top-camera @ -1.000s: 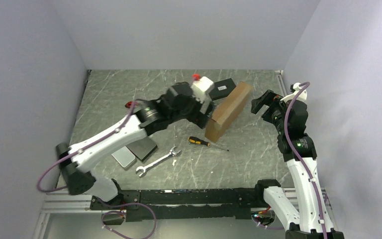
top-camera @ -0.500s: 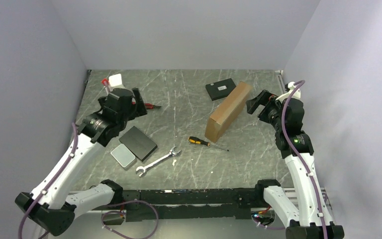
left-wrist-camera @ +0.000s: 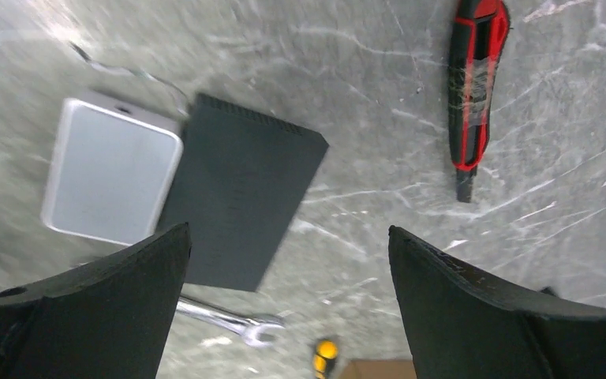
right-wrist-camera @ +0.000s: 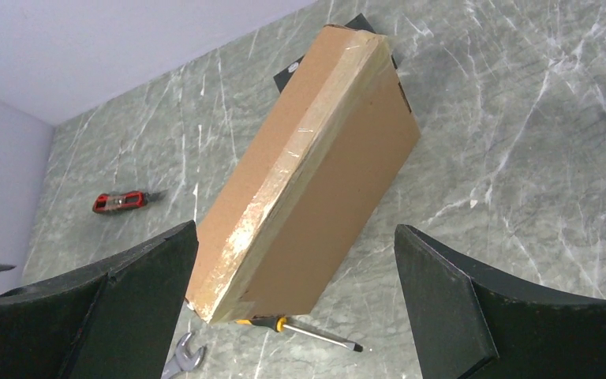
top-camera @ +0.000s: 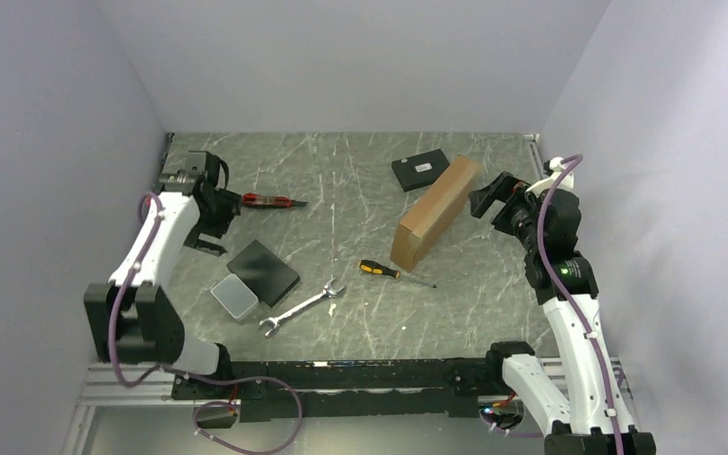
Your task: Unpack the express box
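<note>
The express box (top-camera: 436,213) is a plain brown cardboard mailer, closed, standing on one long edge and leaning, right of centre. In the right wrist view the express box (right-wrist-camera: 316,181) fills the middle, with a taped seam along its upper edge. My right gripper (top-camera: 489,199) hangs open just right of the box's far end, apart from it; my right gripper (right-wrist-camera: 295,227) frames the box with nothing held. My left gripper (top-camera: 215,225) is open at the far left, well away from the box. My left gripper (left-wrist-camera: 288,230) hovers over bare table and a dark slab.
A red utility knife (top-camera: 267,200) lies at the back left. A dark grey slab (top-camera: 263,272) and a silver tin (top-camera: 235,297) sit near the left arm. A wrench (top-camera: 301,308) and a yellow-handled screwdriver (top-camera: 393,272) lie in front of the box. A small black labelled box (top-camera: 420,171) lies behind it.
My left arm has swung from beside the box across to the far left, above the slab and knife. The right gripper edged slightly toward the box. The box has not moved.
</note>
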Robot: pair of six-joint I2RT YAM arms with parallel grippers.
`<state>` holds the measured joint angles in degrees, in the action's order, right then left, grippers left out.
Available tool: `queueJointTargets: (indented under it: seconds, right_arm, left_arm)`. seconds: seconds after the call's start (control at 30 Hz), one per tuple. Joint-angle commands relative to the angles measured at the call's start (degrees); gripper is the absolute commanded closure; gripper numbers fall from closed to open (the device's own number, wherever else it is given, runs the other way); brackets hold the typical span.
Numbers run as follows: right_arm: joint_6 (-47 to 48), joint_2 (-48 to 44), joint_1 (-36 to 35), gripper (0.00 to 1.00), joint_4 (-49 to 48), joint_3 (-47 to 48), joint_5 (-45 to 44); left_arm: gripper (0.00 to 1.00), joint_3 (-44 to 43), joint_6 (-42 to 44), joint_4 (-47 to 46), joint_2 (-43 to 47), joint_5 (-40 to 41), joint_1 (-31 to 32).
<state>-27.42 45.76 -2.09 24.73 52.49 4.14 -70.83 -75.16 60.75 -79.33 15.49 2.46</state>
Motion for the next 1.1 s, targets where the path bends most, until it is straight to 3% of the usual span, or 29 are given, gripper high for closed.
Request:
queueJointTargets:
  seconds: [0.0, 0.1, 0.27, 0.4, 0.6, 0.9, 1.07]
  right_arm:
    - [-0.18, -1.65, -0.18, 0.0, -1.34, 0.07, -0.07]
    - [-0.64, -2.79, -0.11, 0.0, -1.12, -1.0, 0.09]
    - [-0.79, -3.06, -0.11, 0.0, -1.59, -1.24, 0.83]
    - [0.46, -2.26, -0.27, 0.0, -1.27, 0.05, 0.02]
    - [1.1, -1.36, -1.35, 0.0, -1.78, 0.31, -1.38]
    - [1.45, -0.39, -1.74, 0.0, -1.91, 0.77, -2.03]
    - [1.2, 0.27, -1.77, 0.0, -1.96, 1.23, -1.77]
  left_arm:
    - [0.01, -4.9, -12.74, -1.94, -10.02, -16.29, -4.02]
    - [0.02, -9.21, -17.39, -2.61, -17.46, -19.91, -4.95]
    - [0.03, -19.13, -25.21, -1.52, -27.76, -18.5, -5.2]
    - [0.03, -30.45, -27.85, 5.08, -37.32, -17.11, -5.31]
    - [0.04, -40.85, -29.42, 9.53, -47.08, -18.4, -5.35]
    - [0.01, -43.83, -29.53, 9.53, -51.73, -17.56, -5.29]
    - [0.05, -46.09, -28.49, 9.8, -55.47, -18.33, -5.44]
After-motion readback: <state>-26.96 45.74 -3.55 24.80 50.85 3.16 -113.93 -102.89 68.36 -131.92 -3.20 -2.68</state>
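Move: The red-black utility knife lies on the table about 16 cm ahead of the left hand, 7 cm to its right and 14 cm below. The dark notebook is some 4 cm back and 7 cm right of the left hand; the silver case is about 10 cm back and 1 cm right of that hand. From the right hand the knife is roughly 16 cm ahead, 56 cm left and 27 cm below. The open left hand reaches forward some 17 cm and sinks 11 cm towards the knife's butt end, turning counter-clockwise. ##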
